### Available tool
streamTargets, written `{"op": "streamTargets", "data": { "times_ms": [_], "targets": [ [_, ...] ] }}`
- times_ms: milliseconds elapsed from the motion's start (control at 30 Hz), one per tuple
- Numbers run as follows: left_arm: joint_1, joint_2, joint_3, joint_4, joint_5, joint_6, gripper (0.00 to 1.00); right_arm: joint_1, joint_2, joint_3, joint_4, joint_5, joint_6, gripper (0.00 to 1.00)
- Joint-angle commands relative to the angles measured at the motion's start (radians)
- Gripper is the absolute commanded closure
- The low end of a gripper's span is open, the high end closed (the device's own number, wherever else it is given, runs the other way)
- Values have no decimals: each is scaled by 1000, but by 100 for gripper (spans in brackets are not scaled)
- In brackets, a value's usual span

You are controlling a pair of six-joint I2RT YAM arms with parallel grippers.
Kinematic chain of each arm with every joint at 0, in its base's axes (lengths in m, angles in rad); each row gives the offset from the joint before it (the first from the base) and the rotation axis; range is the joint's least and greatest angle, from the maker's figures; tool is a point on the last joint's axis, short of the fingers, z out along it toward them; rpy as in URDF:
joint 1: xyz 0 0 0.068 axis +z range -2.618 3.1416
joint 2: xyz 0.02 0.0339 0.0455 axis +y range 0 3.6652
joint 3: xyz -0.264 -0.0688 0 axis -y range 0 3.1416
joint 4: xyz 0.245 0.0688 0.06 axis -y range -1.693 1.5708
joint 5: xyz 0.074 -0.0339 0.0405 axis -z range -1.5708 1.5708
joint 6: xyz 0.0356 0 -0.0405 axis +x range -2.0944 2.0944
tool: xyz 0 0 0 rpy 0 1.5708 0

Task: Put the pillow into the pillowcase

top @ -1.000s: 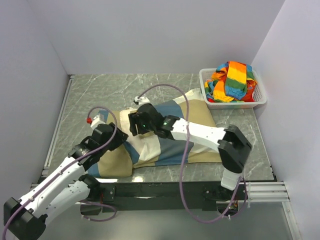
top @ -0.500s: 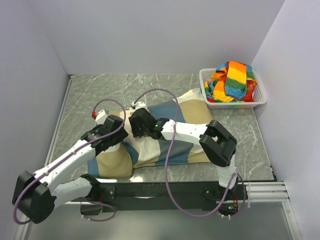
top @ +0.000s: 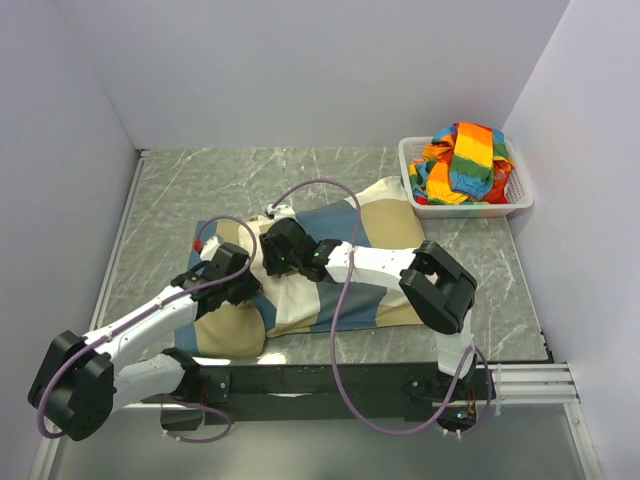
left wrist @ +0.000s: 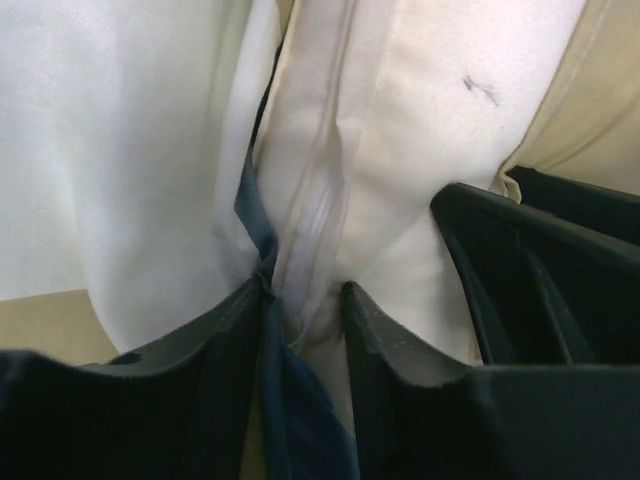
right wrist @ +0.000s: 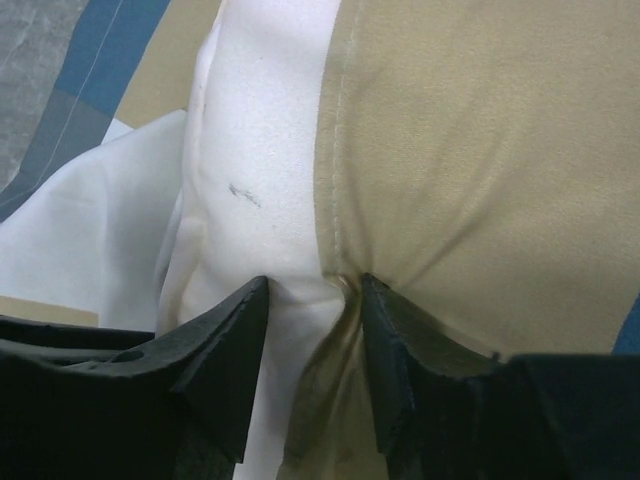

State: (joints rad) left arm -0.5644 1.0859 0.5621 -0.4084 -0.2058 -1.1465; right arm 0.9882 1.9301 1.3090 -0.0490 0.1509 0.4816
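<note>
The pillowcase (top: 395,230), in blue, tan and off-white blocks, lies bulging across the middle of the table. Both grippers meet at its left part. My left gripper (top: 240,272) (left wrist: 305,290) is closing on a fold where a blue pillowcase edge (left wrist: 250,215) meets the cream pillow (left wrist: 420,120) with its stitched seam. My right gripper (top: 272,252) (right wrist: 312,280) is partly open around a pinch of the tan hemmed pillowcase edge (right wrist: 450,170) bunched with the white pillow cloth (right wrist: 260,150). Most of the pillow is hidden inside the case.
A white basket (top: 465,208) holding rainbow-striped cloth (top: 465,155) stands at the back right corner. White walls close the marble table (top: 170,190) on the left, back and right. The right arm's cable (top: 345,200) loops over the pillowcase.
My left gripper has come down onto the pillowcase's left part, close to the right gripper. Both pairs of jaws have narrowed onto the fabric. The right arm's elbow has folded in.
</note>
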Motion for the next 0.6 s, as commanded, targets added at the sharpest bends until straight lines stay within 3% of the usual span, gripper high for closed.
{"op": "streamTargets", "data": {
  "times_ms": [0,33,67,167,300,567],
  "targets": [
    [12,17,-18,-1,16,-35,66,7,-2,15,-103,-36,3,47],
    [20,29,-8,-9,-6,-30,71,12,-11,22,-109,-27,-6,43],
    [46,31,1,-4,-6,-21,84,18,-16,27,-120,2,-14,41],
    [96,26,4,17,8,-1,99,40,-16,79,-164,76,-44,28],
    [116,-23,-16,36,3,-10,99,40,62,214,-252,176,-75,16],
    [144,-130,-91,88,13,-91,99,50,334,528,-448,205,-129,2]
  ]
}}
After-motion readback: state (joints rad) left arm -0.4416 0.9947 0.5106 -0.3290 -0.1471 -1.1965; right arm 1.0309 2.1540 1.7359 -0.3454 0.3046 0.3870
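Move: The left hand hovers half open over the pillow's piped edge beside the pillowcase fold, about 1 cm ahead and 1 cm below; the pillowcase's loose tan flap is some 8 cm back and 6 cm left, 4 cm lower. The right hand, half open at the tan hem, has the bare end of the pillow about 3 cm ahead, 3 cm left and 1 cm below; the covered body is level with it, roughly 18 cm right and 3 cm below. The left fingers shut on the pillow's piped edge and the fold beside it, easing about 3 cm forward, left and up with the pinch. The right hand meanwhile opens wide at the hem, lifts a couple of centimetres, then goes some 4 cm left and forward over the pillow's bare end, dipping again so its fingers straddle that white end. ##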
